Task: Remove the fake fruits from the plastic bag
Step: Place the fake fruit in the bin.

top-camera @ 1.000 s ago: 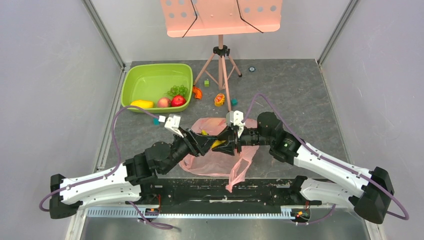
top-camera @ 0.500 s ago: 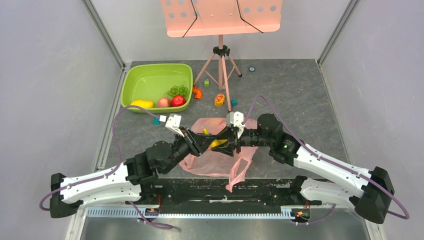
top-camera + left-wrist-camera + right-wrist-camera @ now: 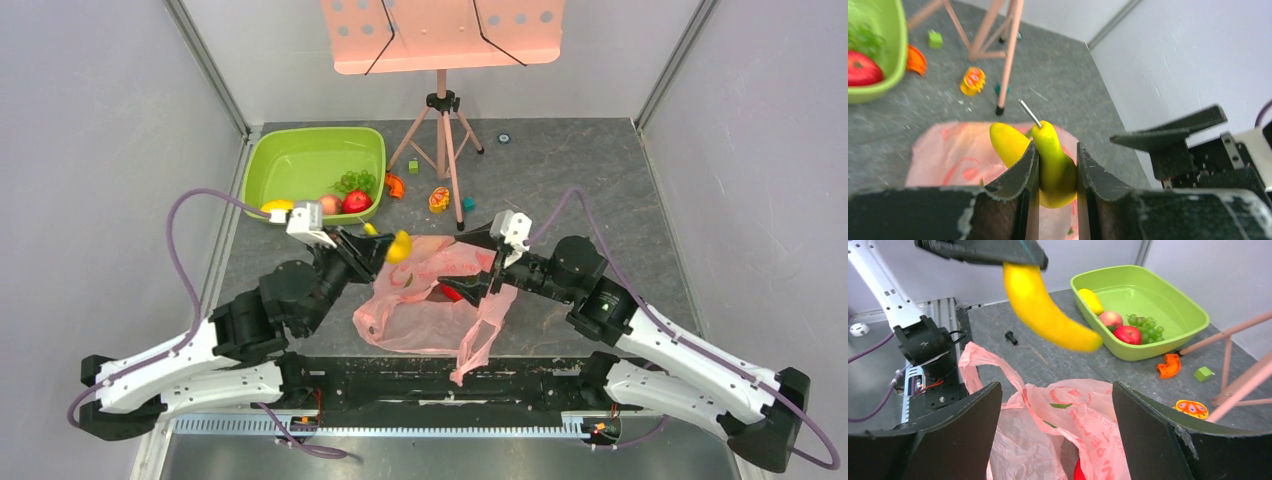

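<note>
My left gripper (image 3: 385,245) is shut on a yellow banana (image 3: 399,246) and holds it in the air above the far left edge of the pink plastic bag (image 3: 430,310). In the left wrist view the banana (image 3: 1053,162) is pinched between both fingers of that gripper (image 3: 1055,155). My right gripper (image 3: 468,265) is open over the bag's right side, and in the right wrist view it (image 3: 1055,390) straddles the crumpled bag (image 3: 1083,420). A red fruit (image 3: 450,292) shows in the bag's mouth. The banana (image 3: 1048,310) hangs above.
A lime-green basin (image 3: 255,165) at the far left holds a yellow mango (image 3: 278,207), a peach (image 3: 329,203), a red apple (image 3: 356,200) and green grapes (image 3: 355,182). A pink music stand's tripod (image 3: 442,140) stands behind the bag, with small toys (image 3: 438,198) around it.
My left gripper has taken the banana from my right gripper above the bag and moved it up and left, towards the basin. My right gripper has drawn back to the right and stands open.
</note>
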`<state>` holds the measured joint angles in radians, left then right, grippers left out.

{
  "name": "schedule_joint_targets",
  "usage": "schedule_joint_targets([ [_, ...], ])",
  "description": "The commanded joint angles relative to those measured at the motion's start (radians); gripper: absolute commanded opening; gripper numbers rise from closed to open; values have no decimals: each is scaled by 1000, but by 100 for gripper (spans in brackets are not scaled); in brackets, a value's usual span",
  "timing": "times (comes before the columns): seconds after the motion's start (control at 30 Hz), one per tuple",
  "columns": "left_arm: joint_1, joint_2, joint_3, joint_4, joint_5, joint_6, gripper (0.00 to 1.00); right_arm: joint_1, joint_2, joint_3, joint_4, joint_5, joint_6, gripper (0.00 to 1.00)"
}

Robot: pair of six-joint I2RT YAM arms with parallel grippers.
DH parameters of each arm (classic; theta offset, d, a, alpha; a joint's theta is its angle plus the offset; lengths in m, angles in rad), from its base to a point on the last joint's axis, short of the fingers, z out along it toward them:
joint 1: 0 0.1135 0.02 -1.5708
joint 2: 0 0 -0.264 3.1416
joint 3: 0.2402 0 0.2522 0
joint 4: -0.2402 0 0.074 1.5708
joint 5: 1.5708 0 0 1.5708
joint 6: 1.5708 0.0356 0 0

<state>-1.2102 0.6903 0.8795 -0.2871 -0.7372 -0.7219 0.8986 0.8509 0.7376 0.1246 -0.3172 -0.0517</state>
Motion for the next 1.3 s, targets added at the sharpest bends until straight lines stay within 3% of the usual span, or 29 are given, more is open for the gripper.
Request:
schedule_joint_targets([
  [0.0, 46, 20, 126, -35, -114, 136, 2, -1, -38, -18, -10, 113, 12, 84],
  [0.17, 184, 88, 233, -47, -86, 198, 2, -1, -31, -37, -41, 147, 19, 84],
  [0.33, 453, 191, 304, -110, 62, 170, 2, -1, -20, -57, -39, 136, 34, 84],
  [0.57, 821, 394, 320, -74, 256, 128, 2, -1, -15, -91, -40, 126, 47, 84],
  [0.8, 1085, 625, 411, 0, 344, 121, 2, -1, 0, -120, -56, 124, 50, 84],
  [1.03, 1264, 865, 484, 32, 429, 83, 2, -2, 32, -133, -62, 103, 50, 84],
  [1.27, 1276, 1067, 590, 32, 428, 165, 2, -1, 69, -129, -82, 96, 27, 84],
])
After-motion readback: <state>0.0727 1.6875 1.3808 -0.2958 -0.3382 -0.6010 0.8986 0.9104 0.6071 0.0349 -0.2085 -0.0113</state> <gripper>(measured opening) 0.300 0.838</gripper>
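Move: The bin's middle is about 34 cm ahead of the left hand, 23 cm to its left and 29 cm below. Inside, a yellow fruit lies some 24 cm ahead and 30 cm left of that hand, a peach 24 cm ahead and 18 cm left, both 29 cm down. The red fruit in the bag lies roughly 4 cm ahead, 4 cm left and 26 cm below the right hand, with the bag's middle 3 cm ahead, 7 cm left, 28 cm below. The banana, already pinched, is carried by the left hand in an arc, first rising about 6 cm, then sweeping forward and left some 40 cm while sinking over the bin's left part; the hand turns counter-clockwise and tips down, fingers staying shut. The right hand, open and empty, sinks about 10 cm towards the red fruit. ##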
